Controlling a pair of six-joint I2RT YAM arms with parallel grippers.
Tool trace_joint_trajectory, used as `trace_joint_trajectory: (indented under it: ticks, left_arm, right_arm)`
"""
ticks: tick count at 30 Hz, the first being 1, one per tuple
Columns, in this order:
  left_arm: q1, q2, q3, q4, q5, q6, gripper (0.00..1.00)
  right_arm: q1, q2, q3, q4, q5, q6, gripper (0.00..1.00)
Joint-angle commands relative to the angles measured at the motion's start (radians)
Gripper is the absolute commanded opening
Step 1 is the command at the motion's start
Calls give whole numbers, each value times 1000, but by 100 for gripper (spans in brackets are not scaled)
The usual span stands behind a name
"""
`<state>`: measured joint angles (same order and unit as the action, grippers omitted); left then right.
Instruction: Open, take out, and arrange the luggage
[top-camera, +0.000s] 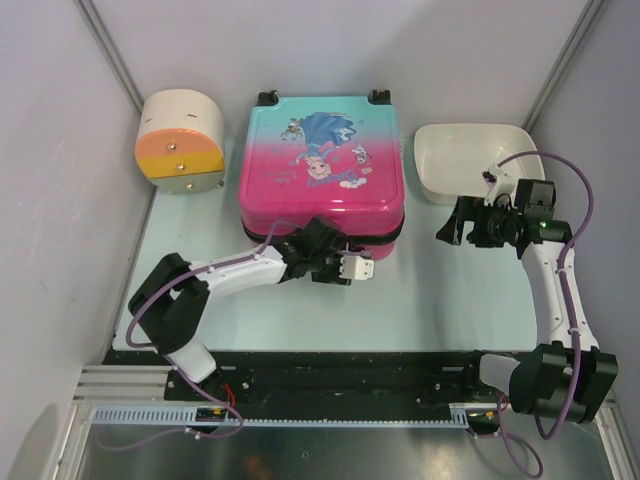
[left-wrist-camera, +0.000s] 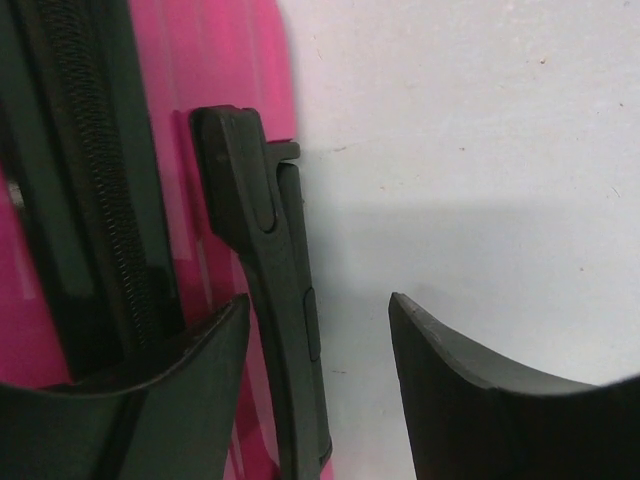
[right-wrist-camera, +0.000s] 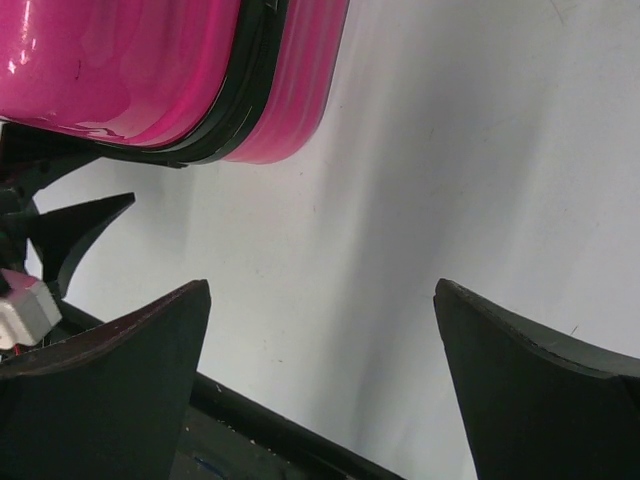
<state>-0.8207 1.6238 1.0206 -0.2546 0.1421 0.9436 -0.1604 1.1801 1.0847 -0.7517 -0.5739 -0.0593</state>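
The luggage (top-camera: 320, 150) lies flat and closed at the back middle of the table, its teal-to-pink lid with the cartoon print facing up. My left gripper (top-camera: 322, 240) sits at its near edge. In the left wrist view the pink shell (left-wrist-camera: 220, 70), the black zip (left-wrist-camera: 90, 150) and the black handle (left-wrist-camera: 262, 260) fill the left side. The handle stands between the jaws of my left gripper (left-wrist-camera: 319, 297), close to the left finger, with a gap to the right finger. My right gripper (top-camera: 452, 228) hovers open to the right of the luggage (right-wrist-camera: 150, 60), and in its own view the right gripper (right-wrist-camera: 322, 285) has only bare table between its fingers.
A cream-and-orange rounded drawer box (top-camera: 182, 140) stands at the back left. A white basin (top-camera: 470, 155) sits at the back right, just behind my right arm. A black rail (top-camera: 350, 365) runs along the table's near edge. Walls close in on both sides.
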Motion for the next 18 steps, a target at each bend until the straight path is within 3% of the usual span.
trace_joint_trajectory:
  ticks: [1,8,9,11,12,18]
  left_arm:
    - [-5,54,-8,69,-19,18,62]
    - [-38,36,-83,43,34,60,36]
    - [-47,24,-96,35,30,66,26]
    - [-69,-14,-132,2,28,66,17]
    - [-75,-27,-146,-11,25,64,7]
    - [-124,-151,-246,-83,7,70,0]
  right_arm:
    - [-7,-14,-9,22,-21,12,100]
    - [-11,-10,-9,22,-20,19,100]
    - [-13,-11,-9,20,-20,19,100]
    - [-14,-10,-9,23,-20,24,100]
    - [-14,-8,-9,26,-20,27,100]
    - [-19,-10,-14,23,-21,36,100]
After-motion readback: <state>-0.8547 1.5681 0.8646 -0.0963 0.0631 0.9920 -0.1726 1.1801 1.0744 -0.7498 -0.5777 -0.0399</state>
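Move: The suitcase's black handle lies at the left hand, between its open fingers; the handle's middle is about 1 cm ahead, 3 cm left and 1 cm below. The suitcase's own middle is some 15 cm ahead, 3 cm left and 3 cm higher; the white basin stands roughly 21 cm ahead, 26 cm right and 2 cm lower. From the idle right hand the handle is about 27 cm left, 2 cm nearer the base and 13 cm down. The left fingers, open around the suitcase handle, pinch it just left of its right-hand end, going from a bit over half open to almost shut. Meanwhile the hand dips about 1 cm and eases 1 cm forward, then draws back roughly 1.5 cm towards the base and as far left, still gripping, its fingertips tilting up some 5 degrees. ##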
